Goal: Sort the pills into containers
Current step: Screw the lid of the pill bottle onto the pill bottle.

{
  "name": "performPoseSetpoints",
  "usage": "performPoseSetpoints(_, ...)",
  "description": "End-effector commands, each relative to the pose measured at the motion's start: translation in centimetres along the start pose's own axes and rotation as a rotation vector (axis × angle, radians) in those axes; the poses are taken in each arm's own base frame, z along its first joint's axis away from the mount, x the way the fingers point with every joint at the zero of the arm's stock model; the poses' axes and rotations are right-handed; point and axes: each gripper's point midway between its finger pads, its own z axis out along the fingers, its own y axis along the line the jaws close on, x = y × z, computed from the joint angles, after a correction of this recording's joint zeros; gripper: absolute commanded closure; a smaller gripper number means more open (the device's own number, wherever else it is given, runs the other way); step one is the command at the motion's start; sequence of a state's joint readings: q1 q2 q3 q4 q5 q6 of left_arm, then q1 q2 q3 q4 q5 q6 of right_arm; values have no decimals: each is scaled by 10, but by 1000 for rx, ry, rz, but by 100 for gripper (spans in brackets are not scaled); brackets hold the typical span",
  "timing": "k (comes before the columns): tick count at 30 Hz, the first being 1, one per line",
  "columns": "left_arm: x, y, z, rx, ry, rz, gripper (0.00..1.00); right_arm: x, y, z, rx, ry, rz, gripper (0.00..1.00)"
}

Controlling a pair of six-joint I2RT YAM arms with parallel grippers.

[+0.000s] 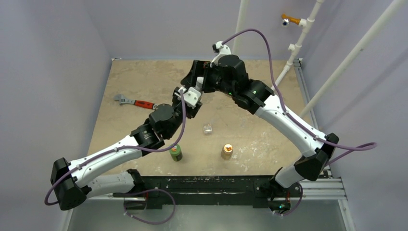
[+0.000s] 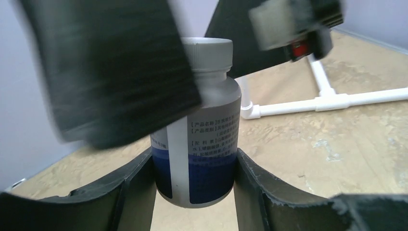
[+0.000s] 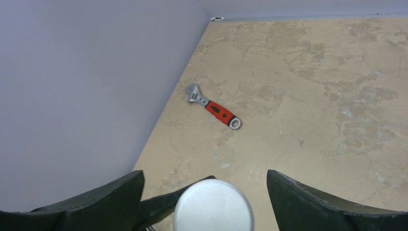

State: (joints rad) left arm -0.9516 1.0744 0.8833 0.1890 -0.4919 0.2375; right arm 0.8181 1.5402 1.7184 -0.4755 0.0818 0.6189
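My left gripper (image 2: pixel 193 162) is shut on the lower body of a bottle (image 2: pixel 208 125) with a white cap and a blue and white label, holding it upright above the table. My right gripper (image 3: pixel 204 179) stands open over the bottle's cap (image 3: pixel 213 207), one finger on each side and neither touching it. In the left wrist view its fingers (image 2: pixel 115 72) look blurred beside the cap. The container (image 1: pixel 207 128), a small clear case, sits on the table in front of both grippers (image 1: pixel 192 96). No pills show in any view.
A green bottle (image 1: pixel 175 152) and a tan-orange bottle (image 1: pixel 226 151) stand near the front edge. A red-handled wrench (image 1: pixel 133 102) lies at the left. White pipes (image 1: pixel 298 48) rise at the back right. Walls close in the left and back.
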Motion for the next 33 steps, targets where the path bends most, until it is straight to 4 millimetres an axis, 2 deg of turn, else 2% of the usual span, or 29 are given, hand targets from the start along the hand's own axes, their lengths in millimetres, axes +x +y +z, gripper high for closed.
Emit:
performPoseSetpoints(1,-27,-4,-7,156,-86,-162,100,-46,14,-35,-165,-117,-12,1)
performPoseSetpoints(3,-24,-10,-11,238,-75,-201,100,-52,12,-46,-243,-139,-30,1)
performPoseSetpoints(6,-24,-19,-18,348,-89,-274,100,-55,23,-66,-384,-154,-100,1)
performPoseSetpoints(7,-25,-28,-23,414,-103,-293,100,-51,25,-69,-418,-144,-120,1)
performPoseSetpoints(15,-46,-51,-48,699,-188,-435,100,-30,50,-106,-729,-129,-238,2)
performPoseSetpoints(19,-58,-53,-59,806,-235,-498,100,-20,55,-110,-794,-88,-284,7)
performPoseSetpoints(25,-67,-54,-67,917,-274,-580,100,-15,60,-117,-851,-72,-312,18)
performPoseSetpoints(29,-71,-53,-68,940,-298,-600,100,-13,61,-115,-868,-61,-307,25)
performPoseSetpoints(33,-73,-52,-69,952,-310,-607,100,-10,60,-112,-868,-46,-294,29)
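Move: The lid of the pill bottle sits between the right hand's open fingers, practically at their middle, about 1 cm low. From the left hand, which holds the bottle by its body, the lid is some 5 cm above, 2 cm ahead and 1 cm right. On the table some 35 cm below the right hand, the clear container is about 2 cm ahead and 6 cm right, the brown jar 10 cm back and 14 cm right, the green jar 10 cm back and 8 cm left. Rightward and up the right hand first swings off the lid, fingers wide open. It then draws back to about 10 cm, ending 7 cm higher, turning some 40 degrees counter-clockwise and tipping up while its fingers partly close beside the lid. The left hand keeps its grip on the bottle, bringing it back about 8 cm, slightly right and up, and turning it roughly 50 degrees clockwise. ##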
